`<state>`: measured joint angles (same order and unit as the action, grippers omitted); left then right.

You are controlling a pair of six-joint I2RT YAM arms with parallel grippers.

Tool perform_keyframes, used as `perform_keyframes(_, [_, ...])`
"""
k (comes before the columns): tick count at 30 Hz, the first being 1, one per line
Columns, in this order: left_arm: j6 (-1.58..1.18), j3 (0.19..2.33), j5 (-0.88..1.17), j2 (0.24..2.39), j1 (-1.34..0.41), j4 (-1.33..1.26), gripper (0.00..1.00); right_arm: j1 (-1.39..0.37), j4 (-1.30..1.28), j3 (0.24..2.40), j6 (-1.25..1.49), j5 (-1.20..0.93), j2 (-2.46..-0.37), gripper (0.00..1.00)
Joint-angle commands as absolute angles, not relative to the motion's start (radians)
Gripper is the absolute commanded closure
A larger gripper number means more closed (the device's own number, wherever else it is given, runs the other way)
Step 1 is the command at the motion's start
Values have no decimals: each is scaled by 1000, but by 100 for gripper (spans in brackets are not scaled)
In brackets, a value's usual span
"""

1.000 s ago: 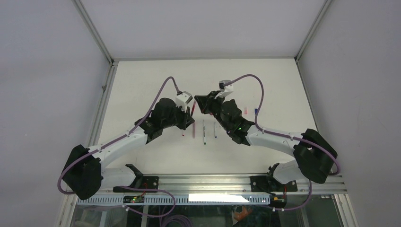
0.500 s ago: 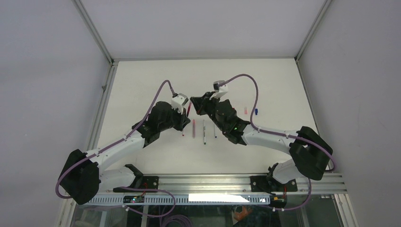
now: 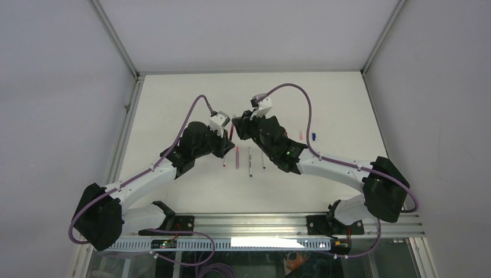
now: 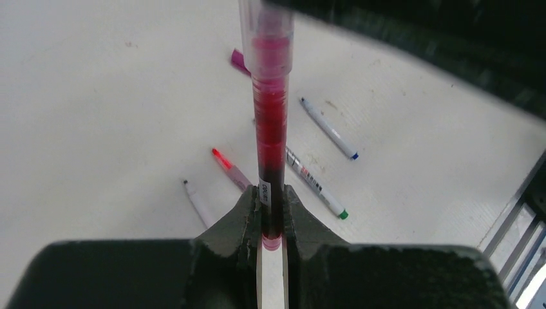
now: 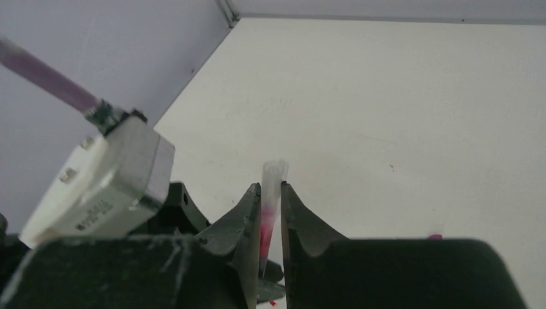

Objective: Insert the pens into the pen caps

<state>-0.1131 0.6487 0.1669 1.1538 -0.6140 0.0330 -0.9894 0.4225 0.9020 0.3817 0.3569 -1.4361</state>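
My left gripper [image 4: 272, 193] is shut on a dark red pen [image 4: 270, 135] and holds it above the table. The pen's far end sits inside a translucent whitish cap [image 4: 269, 38]. My right gripper [image 5: 270, 190] is shut on that cap [image 5: 273, 175], with red showing through it. In the top view the two grippers meet over the table's middle, left [image 3: 227, 139] and right [image 3: 236, 128], with the red pen [image 3: 231, 132] between them. Several pens lie below: a pale pink one [image 4: 198, 205], a pinkish-red one [image 4: 230, 170], and two white ones with a green tip [image 4: 317, 185] and a blue tip [image 4: 328, 129].
A magenta cap [image 4: 239, 61] lies beyond the held pen. A pale pink cap [image 3: 300, 135] and a blue cap [image 3: 313, 136] lie to the right of the arms. The left wrist camera housing [image 5: 103, 180] is close beside my right gripper.
Both grippers have moved only slightly left, and the right one has begun to open, leaving the cap on the pen's end.
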Motion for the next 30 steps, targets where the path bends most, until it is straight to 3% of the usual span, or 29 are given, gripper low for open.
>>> perform_keyframes(1, [-103,750,216,1126,-600,-287,100,-1044,100,971,192,256,-1409,78])
perform_keyframes(8, [-98,698,211,1117,-601,-209,100,-980,149,1060,103,268,-1316,58])
perform_keyframes(13, [-110,689,164,1126,-601,-113,100,-951,173,986,94,302,-1196,42])
perform_keyframes(20, [-220,684,17,1153,-601,11,100,-900,130,820,127,357,-983,35])
perform_keyframes(24, [-320,761,-164,1205,-596,246,100,-871,85,764,149,359,-934,35])
perform_keyframes(30, [-444,805,-110,1334,-517,412,100,-841,65,709,178,347,-907,34])
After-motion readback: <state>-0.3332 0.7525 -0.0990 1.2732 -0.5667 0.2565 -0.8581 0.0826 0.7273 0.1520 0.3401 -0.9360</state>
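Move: The left gripper holds the red pen by its rear end. Its clear cap is about 11 cm up, 4 cm ahead and 4 cm right, between the right jaws. Open table waits roughly 7 cm left of the left hand, 2 cm nearer the base and 12 cm down; the white pen lies 2 cm left and level, the orange pen 3 cm right and 1 cm back. From the right hand, the purple cap is 7 cm right, 3 cm ahead and 23 cm below. Spread the right jaws from nearly shut to wide, letting go of the clear cap, and draw that hand off about 13 cm to the right, arching up and then partly down. Keep the left grip on the red pen: lift it some 6 cm, then swing left and lower it towards the open table beside the white pen, turning about 20 degrees counter-clockwise. ##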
